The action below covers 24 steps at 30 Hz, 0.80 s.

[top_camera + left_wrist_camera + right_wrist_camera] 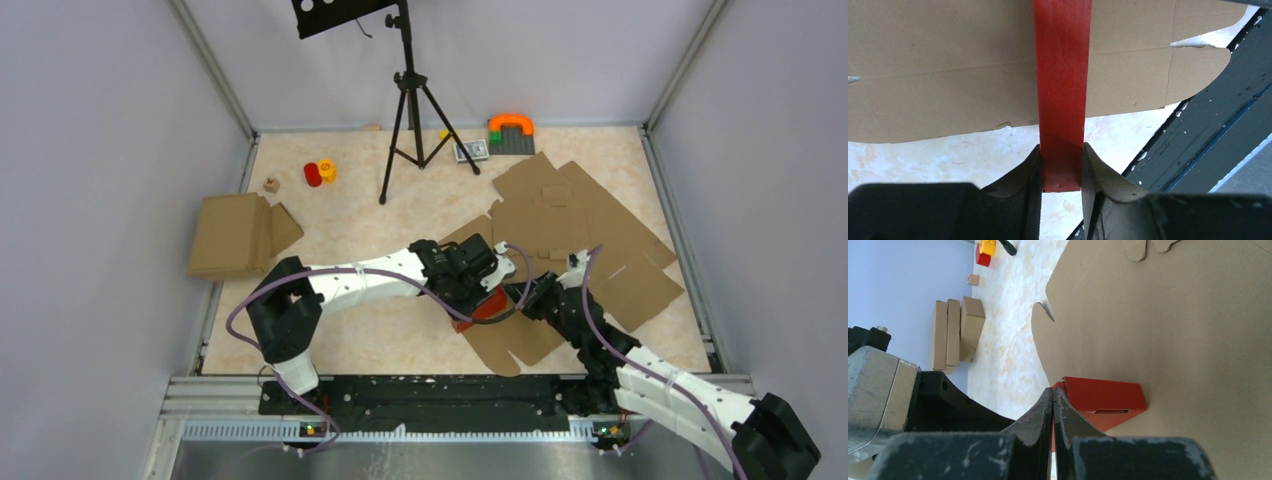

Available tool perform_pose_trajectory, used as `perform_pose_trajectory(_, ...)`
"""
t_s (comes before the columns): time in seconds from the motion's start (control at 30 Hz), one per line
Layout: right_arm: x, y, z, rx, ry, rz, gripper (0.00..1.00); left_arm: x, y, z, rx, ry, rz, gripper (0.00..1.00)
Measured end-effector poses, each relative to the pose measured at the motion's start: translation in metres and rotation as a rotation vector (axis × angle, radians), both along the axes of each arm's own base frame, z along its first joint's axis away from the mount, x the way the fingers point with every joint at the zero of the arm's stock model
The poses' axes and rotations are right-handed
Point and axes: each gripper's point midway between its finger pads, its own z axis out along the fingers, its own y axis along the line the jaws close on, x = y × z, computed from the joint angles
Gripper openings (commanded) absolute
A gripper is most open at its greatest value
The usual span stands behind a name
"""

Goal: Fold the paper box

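The paper box is a small bright red card box near the table's front middle, over a brown cardboard sheet. My left gripper is shut on it. In the left wrist view a narrow red face of the box runs up from between the fingers of the left gripper, which press on both its sides. My right gripper is at the box's right end. In the right wrist view the right gripper has its fingers pressed together at the box's near corner, with a thin red edge between them.
Large flat brown cardboard cut-outs spread over the right half of the table. Folded brown cardboard lies at the left edge. A black tripod stands at the back middle, with red and yellow blocks to its left and a grey toy plate to its right.
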Motion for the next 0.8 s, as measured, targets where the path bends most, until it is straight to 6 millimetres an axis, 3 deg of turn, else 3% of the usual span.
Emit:
perform_pose_trajectory(0.27, -0.001, -0.002, 0.01, -0.064, -0.031, 0.026, 0.0, 0.001, 0.001, 0.0, 0.004, -0.005, 0.004, 0.1)
perform_pose_trajectory(0.47, -0.003, -0.013, 0.034, -0.091, -0.103, 0.012, 0.0, 0.016, 0.015, 0.004, 0.08, -0.084, 0.064, 0.1)
perform_pose_trajectory(0.63, -0.008, -0.027, 0.039, -0.119, -0.138, -0.011, 0.0, 0.043, 0.051, 0.022, 0.165, -0.186, 0.202, 0.01)
perform_pose_trajectory(0.73, -0.012, -0.034, 0.039, -0.156, -0.134, -0.012, 0.0, 0.064, 0.077, 0.039, 0.194, -0.241, 0.323, 0.1)
perform_pose_trajectory(0.8, -0.013, -0.036, 0.041, -0.178, -0.133, -0.008, 0.0, 0.079, 0.098, 0.053, 0.211, -0.293, 0.421, 0.03)
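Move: The red paper box is already pinched in my left hand, its middle about 3 cm right of that hand's point, 1 cm forward and roughly level. From my shut right fingertips the box's middle is some 4 cm to the left, 4 cm back and 2 cm lower. Counted from my left hand, the nearest tripod foot stands about 22 cm ahead and 19 cm left, and the cardboard sheet's middle 9 cm ahead and 17 cm right, both some 8 cm below. My right hand, fingers kept shut, pulls off the box's right-hand end, lifting about 4 cm and going nearly as far right. After a short hold my left hand carries the box away left and forward, roughly 13 cm in all and rising about 5 cm, quickening towards the tripod foot, wrist swinging counter-clockwise and tilting, grip unchanged. ##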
